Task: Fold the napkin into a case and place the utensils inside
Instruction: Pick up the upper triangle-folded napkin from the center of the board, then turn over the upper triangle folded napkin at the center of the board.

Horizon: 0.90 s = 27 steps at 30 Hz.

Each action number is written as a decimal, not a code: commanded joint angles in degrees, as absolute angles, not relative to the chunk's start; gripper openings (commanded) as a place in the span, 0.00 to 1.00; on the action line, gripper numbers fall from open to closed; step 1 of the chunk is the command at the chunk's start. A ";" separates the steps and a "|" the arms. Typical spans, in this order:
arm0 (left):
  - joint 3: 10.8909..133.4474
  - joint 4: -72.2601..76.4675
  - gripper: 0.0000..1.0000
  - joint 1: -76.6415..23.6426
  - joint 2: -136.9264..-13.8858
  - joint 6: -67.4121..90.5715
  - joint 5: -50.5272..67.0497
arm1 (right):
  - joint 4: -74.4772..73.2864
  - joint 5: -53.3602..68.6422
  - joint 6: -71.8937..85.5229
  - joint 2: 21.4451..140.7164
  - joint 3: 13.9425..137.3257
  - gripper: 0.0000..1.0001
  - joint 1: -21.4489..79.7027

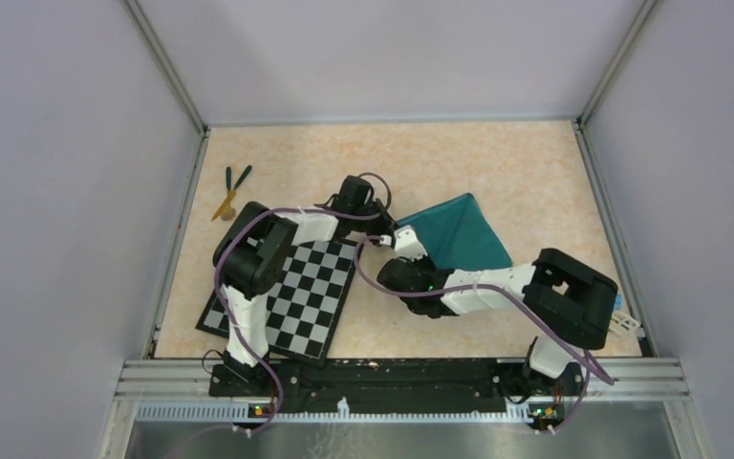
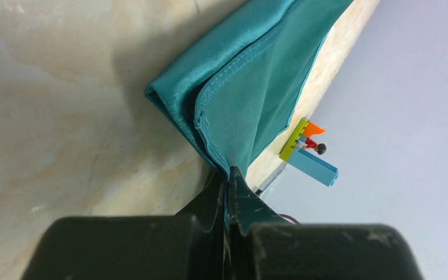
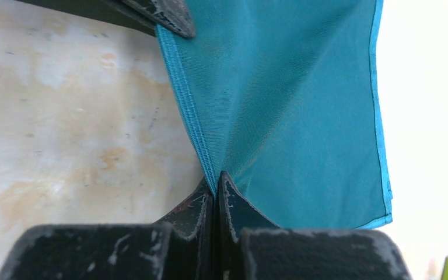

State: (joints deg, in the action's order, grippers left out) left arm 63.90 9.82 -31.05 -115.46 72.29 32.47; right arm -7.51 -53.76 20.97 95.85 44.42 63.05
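The teal-green napkin (image 1: 461, 235) lies partly folded right of the table's middle. My left gripper (image 1: 383, 236) is shut on its near-left corner; in the left wrist view the napkin (image 2: 251, 81) runs straight into the closed jaws of the left gripper (image 2: 229, 175). Beside it, my right gripper (image 1: 411, 251) is shut on the hemmed edge; the right wrist view shows the napkin (image 3: 286, 99) pinched in the right gripper (image 3: 217, 178). The utensils (image 1: 231, 190), two with dark green handles and tan heads, lie at the far left, well away from both grippers.
A black-and-white checkerboard mat (image 1: 298, 296) lies at the near left under the left arm. Toy blocks (image 2: 309, 153) sit by the right wall. The left gripper's fingers (image 3: 163, 14) show at the top of the right wrist view. Metal rails border the table.
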 commanded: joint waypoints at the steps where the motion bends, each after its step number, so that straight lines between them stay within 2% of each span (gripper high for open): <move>1: 70.09 -2.96 0.00 -30.10 -107.68 63.23 24.26 | -11.62 -41.59 20.48 88.58 48.27 0.00 63.70; 8: 66.10 -16.60 0.00 -30.57 -88.74 58.79 9.93 | -3.25 -2.15 24.58 75.75 46.62 0.00 62.74; 11: 65.43 -18.75 0.00 -34.70 -79.27 56.51 0.52 | 8.68 14.89 31.38 72.50 42.30 0.00 61.07; 13: 68.14 -21.20 0.00 -37.98 -77.40 54.95 -5.27 | 17.79 24.03 37.88 71.18 37.84 0.00 57.81; 16: 72.69 -22.35 0.00 -40.32 -81.62 53.51 -6.31 | 30.64 33.71 47.14 70.62 30.08 0.00 50.67; 19: 80.07 -23.10 0.00 -43.36 -93.04 50.56 -5.74 | 37.93 41.03 52.97 70.06 22.81 0.00 43.27; 24: 100.29 -28.29 0.00 -47.86 -113.87 49.35 -3.03 | 24.15 42.53 49.18 66.33 17.60 0.00 30.68; 27: 108.88 -27.53 0.00 -49.70 -123.18 47.87 -1.70 | 6.97 35.52 42.58 63.28 18.79 0.00 24.78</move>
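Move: Both hands already pinch the napkin's near-left edge, a few centimetres above the table. Its middle lies about 14 cm to the left hand's right and level with it; from the right hand it is roughly 4 cm ahead and 8 cm right. The checkered board's middle is some 24 cm left and 14 cm back of the left hand, and about 30 cm left and 8 cm back of the right hand. Both hands swing the gripped napkin up about 15 cm and left, then down rightward, right wrist rolling 75°. ##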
